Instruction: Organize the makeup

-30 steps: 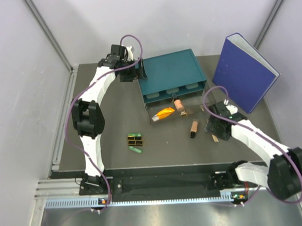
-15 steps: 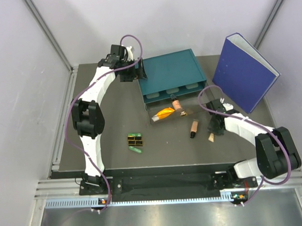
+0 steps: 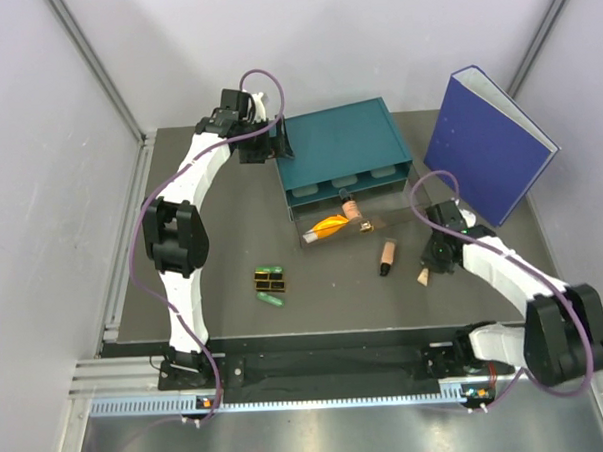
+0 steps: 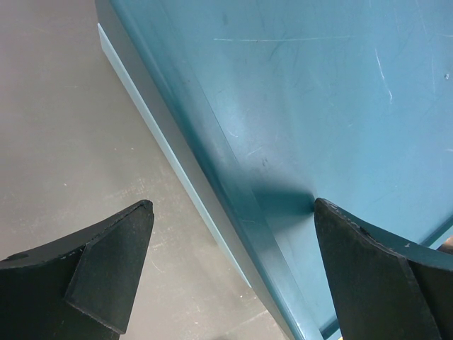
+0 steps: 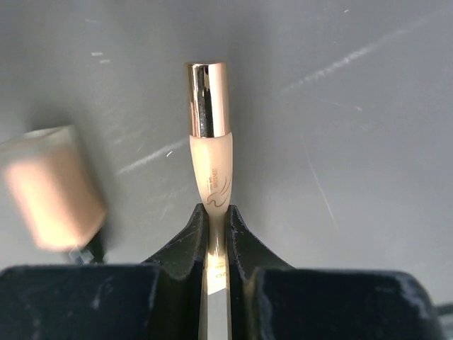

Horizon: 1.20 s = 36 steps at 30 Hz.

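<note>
My right gripper (image 3: 430, 263) (image 5: 216, 216) is shut on the flat end of a tan makeup tube (image 5: 209, 142) (image 3: 423, 276) with a rose-gold cap, low over the table right of centre. Beside it lies a tan stick (image 3: 386, 255) (image 5: 53, 188) with a dark end. An orange tube (image 3: 331, 228) and another tan stick (image 3: 354, 209) lie in the pulled-out clear drawer. Black-and-gold cases (image 3: 271, 280) and green capsules (image 3: 272, 299) sit left of centre. My left gripper (image 3: 278, 139) (image 4: 233, 212) is open, straddling the left edge of the teal drawer box (image 3: 343, 144) (image 4: 318, 92).
A big blue binder (image 3: 488, 143) stands upright at the back right, close behind my right arm. The clear drawer (image 3: 382, 225) juts out from the front of the teal box. Grey walls close in the table on the left and at the back.
My right gripper has closed its fingers onto the tan tube, and the right arm has shifted slightly. The left arm and the other makeup have stayed put.
</note>
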Each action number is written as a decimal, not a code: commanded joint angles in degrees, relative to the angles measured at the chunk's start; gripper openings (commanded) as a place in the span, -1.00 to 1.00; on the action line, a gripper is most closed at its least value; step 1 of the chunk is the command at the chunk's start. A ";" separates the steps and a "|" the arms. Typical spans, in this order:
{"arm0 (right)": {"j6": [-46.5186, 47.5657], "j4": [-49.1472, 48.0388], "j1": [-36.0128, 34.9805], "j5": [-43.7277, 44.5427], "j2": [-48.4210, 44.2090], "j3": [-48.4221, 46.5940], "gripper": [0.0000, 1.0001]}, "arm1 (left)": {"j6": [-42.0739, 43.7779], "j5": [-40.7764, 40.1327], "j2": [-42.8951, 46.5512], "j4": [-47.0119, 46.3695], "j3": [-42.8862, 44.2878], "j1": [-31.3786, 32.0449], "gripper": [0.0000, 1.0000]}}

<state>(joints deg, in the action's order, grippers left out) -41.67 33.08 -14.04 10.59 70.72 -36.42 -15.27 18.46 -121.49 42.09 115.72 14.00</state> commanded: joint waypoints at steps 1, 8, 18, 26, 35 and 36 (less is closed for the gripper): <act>0.36 5.84 0.95 0.22 -8.22 -6.01 -1.00 | 1.38 -2.55 -2.78 3.00 -0.06 -0.64 0.97; 2.82 4.29 1.04 -4.68 -13.59 -18.31 -1.00 | 1.20 -1.85 -2.87 2.83 -0.14 -0.64 0.98; 1.94 -8.90 0.33 -16.30 -2.53 -24.83 -1.00 | 0.33 -1.06 -2.87 2.12 -0.15 -0.55 0.98; 1.86 -13.30 -2.74 -18.85 7.76 -31.60 -1.00 | -0.02 -0.97 -2.70 2.12 -0.06 -0.55 0.98; 1.24 -12.26 -3.89 -22.63 13.13 -34.59 -0.33 | -0.03 -0.97 -2.70 2.04 -0.06 -0.55 0.98; 1.33 -12.34 -4.06 -22.54 12.96 -34.33 -0.22 | -0.11 -0.97 -2.70 2.12 -0.06 -0.47 0.98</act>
<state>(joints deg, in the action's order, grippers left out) -40.53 22.17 -17.06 -9.85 83.94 -68.58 -16.64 20.67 -122.10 42.02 115.83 13.56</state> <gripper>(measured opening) 0.289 0.988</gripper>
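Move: The right hand already holds the slim cream tube; the free right part of the open drawer lies about 14 cm ahead, 11 cm left and roughly 2 cm higher. In the drawer, the foundation bottle is 6 cm left of that spot, the orange tube 12 cm left and 5 cm nearer. The second bottle lies 2 cm ahead and 9 cm left of the hand. From the left hand, the spot is about 13 cm back, 24 cm right, 12 cm down. Right hand lifts the held slim tube some 17 cm, forward and left over the drawer, then begins opening. ##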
